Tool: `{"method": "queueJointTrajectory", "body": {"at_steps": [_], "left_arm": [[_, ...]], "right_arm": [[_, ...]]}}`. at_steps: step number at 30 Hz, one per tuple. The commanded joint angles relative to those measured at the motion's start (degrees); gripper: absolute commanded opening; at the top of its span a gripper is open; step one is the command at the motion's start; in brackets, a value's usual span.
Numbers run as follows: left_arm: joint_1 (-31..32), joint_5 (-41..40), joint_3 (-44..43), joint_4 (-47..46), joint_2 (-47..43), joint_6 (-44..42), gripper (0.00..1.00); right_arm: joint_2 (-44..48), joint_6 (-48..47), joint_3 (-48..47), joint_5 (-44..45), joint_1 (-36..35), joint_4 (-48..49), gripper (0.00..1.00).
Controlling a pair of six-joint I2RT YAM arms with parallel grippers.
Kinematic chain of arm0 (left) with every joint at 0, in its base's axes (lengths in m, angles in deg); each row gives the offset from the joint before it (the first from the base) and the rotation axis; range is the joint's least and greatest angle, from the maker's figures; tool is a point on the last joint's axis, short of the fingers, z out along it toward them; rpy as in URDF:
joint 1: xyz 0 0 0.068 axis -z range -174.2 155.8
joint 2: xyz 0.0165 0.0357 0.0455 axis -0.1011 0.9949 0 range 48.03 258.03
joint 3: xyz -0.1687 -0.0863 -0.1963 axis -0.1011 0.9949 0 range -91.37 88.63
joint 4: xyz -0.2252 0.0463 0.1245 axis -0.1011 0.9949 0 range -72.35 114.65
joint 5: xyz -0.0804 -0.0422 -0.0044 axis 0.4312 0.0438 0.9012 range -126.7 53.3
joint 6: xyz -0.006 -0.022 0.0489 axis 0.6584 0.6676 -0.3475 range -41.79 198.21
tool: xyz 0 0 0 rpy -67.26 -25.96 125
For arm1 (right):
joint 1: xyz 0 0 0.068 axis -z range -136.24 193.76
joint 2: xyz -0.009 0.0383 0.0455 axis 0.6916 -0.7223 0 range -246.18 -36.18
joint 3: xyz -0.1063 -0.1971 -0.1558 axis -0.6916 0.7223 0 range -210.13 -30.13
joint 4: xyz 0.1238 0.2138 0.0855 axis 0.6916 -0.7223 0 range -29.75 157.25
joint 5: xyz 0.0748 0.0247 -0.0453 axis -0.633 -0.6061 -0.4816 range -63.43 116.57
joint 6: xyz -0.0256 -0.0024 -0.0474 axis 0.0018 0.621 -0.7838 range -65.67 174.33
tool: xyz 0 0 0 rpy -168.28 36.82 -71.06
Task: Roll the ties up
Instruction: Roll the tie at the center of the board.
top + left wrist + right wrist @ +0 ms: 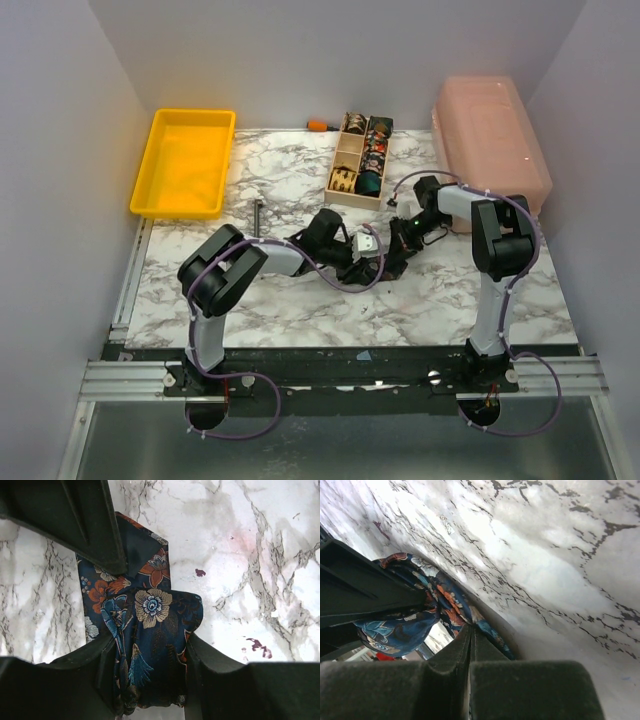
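Note:
A dark blue tie (150,630) with an orange, cream and teal floral print lies folded over itself on the marble table. My left gripper (150,680) is shut on the tie, one finger pressed against each side of the fold. In the right wrist view the tie (395,630) bunches just ahead of my right gripper (471,628), whose jaws are closed together on a thin edge of it. From above, the left gripper (368,255) and right gripper (393,250) meet at the table's middle and hide most of the tie.
A wooden box (349,148) with compartments at the back centre holds coiled ties (370,183). A yellow tray (185,165) stands back left and a pink lidded container (490,140) back right. A dark T-shaped tool (258,215) lies left of the grippers.

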Motion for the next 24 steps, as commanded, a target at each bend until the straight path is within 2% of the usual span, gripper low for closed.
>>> {"method": "queueJointTrajectory", "body": {"at_steps": [1,5,9,14,18,21,24], "left_arm": [[-0.6,-3.8,4.3,-1.2,-3.6,8.5,0.13],[-1.1,-7.8,5.5,-6.5,-7.0,14.8,0.15],[-1.1,-11.6,5.3,-6.7,-7.0,16.6,0.17],[-0.9,-15.7,3.9,-0.5,-3.7,13.3,0.18],[0.2,-17.9,4.4,4.0,-2.3,7.6,0.18],[0.6,-19.5,4.3,6.4,-1.3,6.7,0.19],[1.0,-20.1,4.3,7.3,-0.8,6.6,0.21]], "right_arm": [[-3.1,-2.7,2.4,13.6,-0.2,2.9,0.03],[-3.8,-3.0,2.0,15.8,-0.1,3.1,0.02],[-3.6,-3.6,2.3,16.2,-0.2,3.0,0.03],[-3.0,-4.3,2.8,16.5,-0.2,2.9,0.03],[-1.2,-5.0,0.6,13.2,-0.2,0.8,0.04],[1.5,-5.1,-1.5,5.8,-0.2,-2.4,0.17],[3.8,-3.6,-2.4,-1.8,-0.2,-4.9,0.4]]}}
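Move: The tie's rolled part is already pinched in the left hand, right at its hand point. The short flat tail it is to be rolled onto lies about 6 cm to that hand's right, 1 cm farther out and 3 cm lower. From the right hand, the tail's middle is some 2 cm back, 1 cm right and 1 cm down, and the roll about 4 cm left, 3 cm back and 2 cm higher. The tie box stands roughly 25 cm ahead of the left hand and 3 cm to its left. Keeping its pinch on the roll, the left hand lifts it about 2.5 cm and sets it back down to its starting height, drifting some 2 cm forward and 1.5 cm left while turning about 15 degrees counter-clockwise, so the roll swings square to the tail. The right hand stays almost in place with its shut tips on the tail beside the roll while this happens, then at the end rises about 1 cm as its fingers start to part, to roughly a quarter open. ##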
